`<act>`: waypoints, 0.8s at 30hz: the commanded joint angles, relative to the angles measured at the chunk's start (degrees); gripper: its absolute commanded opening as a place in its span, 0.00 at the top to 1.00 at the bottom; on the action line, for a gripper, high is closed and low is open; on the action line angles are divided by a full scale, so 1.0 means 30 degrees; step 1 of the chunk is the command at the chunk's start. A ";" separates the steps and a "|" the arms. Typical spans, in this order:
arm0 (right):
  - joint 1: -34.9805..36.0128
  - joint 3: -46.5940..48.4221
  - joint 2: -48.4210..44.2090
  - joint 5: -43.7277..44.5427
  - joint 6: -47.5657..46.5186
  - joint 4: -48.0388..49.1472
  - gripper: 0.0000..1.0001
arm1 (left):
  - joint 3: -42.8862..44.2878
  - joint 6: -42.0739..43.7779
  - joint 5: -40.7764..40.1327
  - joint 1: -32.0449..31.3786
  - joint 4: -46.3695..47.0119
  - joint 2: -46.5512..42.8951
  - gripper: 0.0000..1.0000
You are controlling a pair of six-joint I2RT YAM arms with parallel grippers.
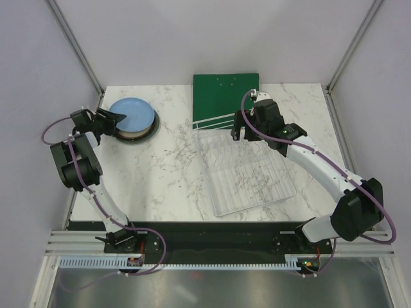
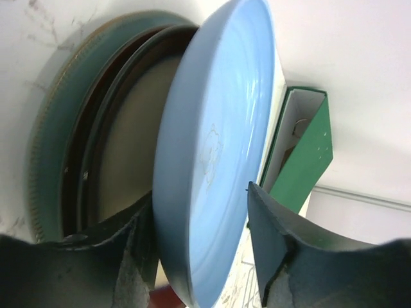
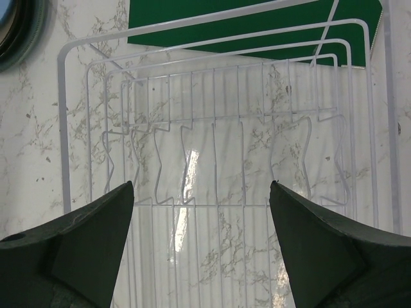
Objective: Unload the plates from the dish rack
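Observation:
At the back left a light blue plate [image 1: 131,115] tops a stack of plates. In the left wrist view the blue plate [image 2: 218,147] leans up off a dark red-brown plate [image 2: 112,128] and a grey-green plate [image 2: 54,160]. My left gripper [image 1: 112,122] [image 2: 196,192] straddles the blue plate's rim with its jaws open; the upper finger [image 2: 282,231] stands clear of the plate's face. The white wire dish rack [image 1: 247,170] [image 3: 212,154] holds nothing. My right gripper [image 1: 241,131] [image 3: 202,183] hangs wide open over the rack's far end.
A hollow, open-sided dark green box [image 1: 225,96] [image 3: 257,25] lies behind the rack, its near edge under the rack's raised rail. The plate stack's rim [image 3: 19,25] shows at the top left of the right wrist view. Frame posts stand at the table's back corners.

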 commanded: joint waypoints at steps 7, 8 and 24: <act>-0.0062 0.0048 -0.1549 -0.0245 0.0146 0.0684 0.07 | -0.0890 0.2829 -0.0715 0.0159 -0.3037 -0.2500 0.00; -0.0062 0.0019 -0.1609 -0.0274 0.0175 0.0655 0.07 | -0.0949 0.3006 -0.0832 0.0159 -0.3678 -0.2705 0.00; -0.0063 -0.0890 -0.3189 -0.0508 0.0410 0.0596 0.07 | -0.1037 0.7018 -0.6690 0.0159 -0.9453 -0.8269 0.00</act>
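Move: The left hand has its half-open fingers around the near rim of the tilted blue plate, whose middle lies about 4 cm ahead, 5 cm right and 3 cm below. The stack of plates it goes onto is centred nearly beneath that, some 6 cm down. Beyond, the green box stands roughly 12 cm ahead and 41 cm right, the dish rack 12 cm back and 46 cm right. From the right hand, the stack is about 11 cm ahead, 39 cm left and 17 cm lower. Backing away from the stack by about 7 cm and rising some 3 cm, the left hand opens its fingers the rest of the way to wide and comes free of the blue plate's near rim, while rolling about 15 degrees, left side up, and tipping its fingers a little further down. The right hand, empty and open, lifts about 3 cm above the rack. ##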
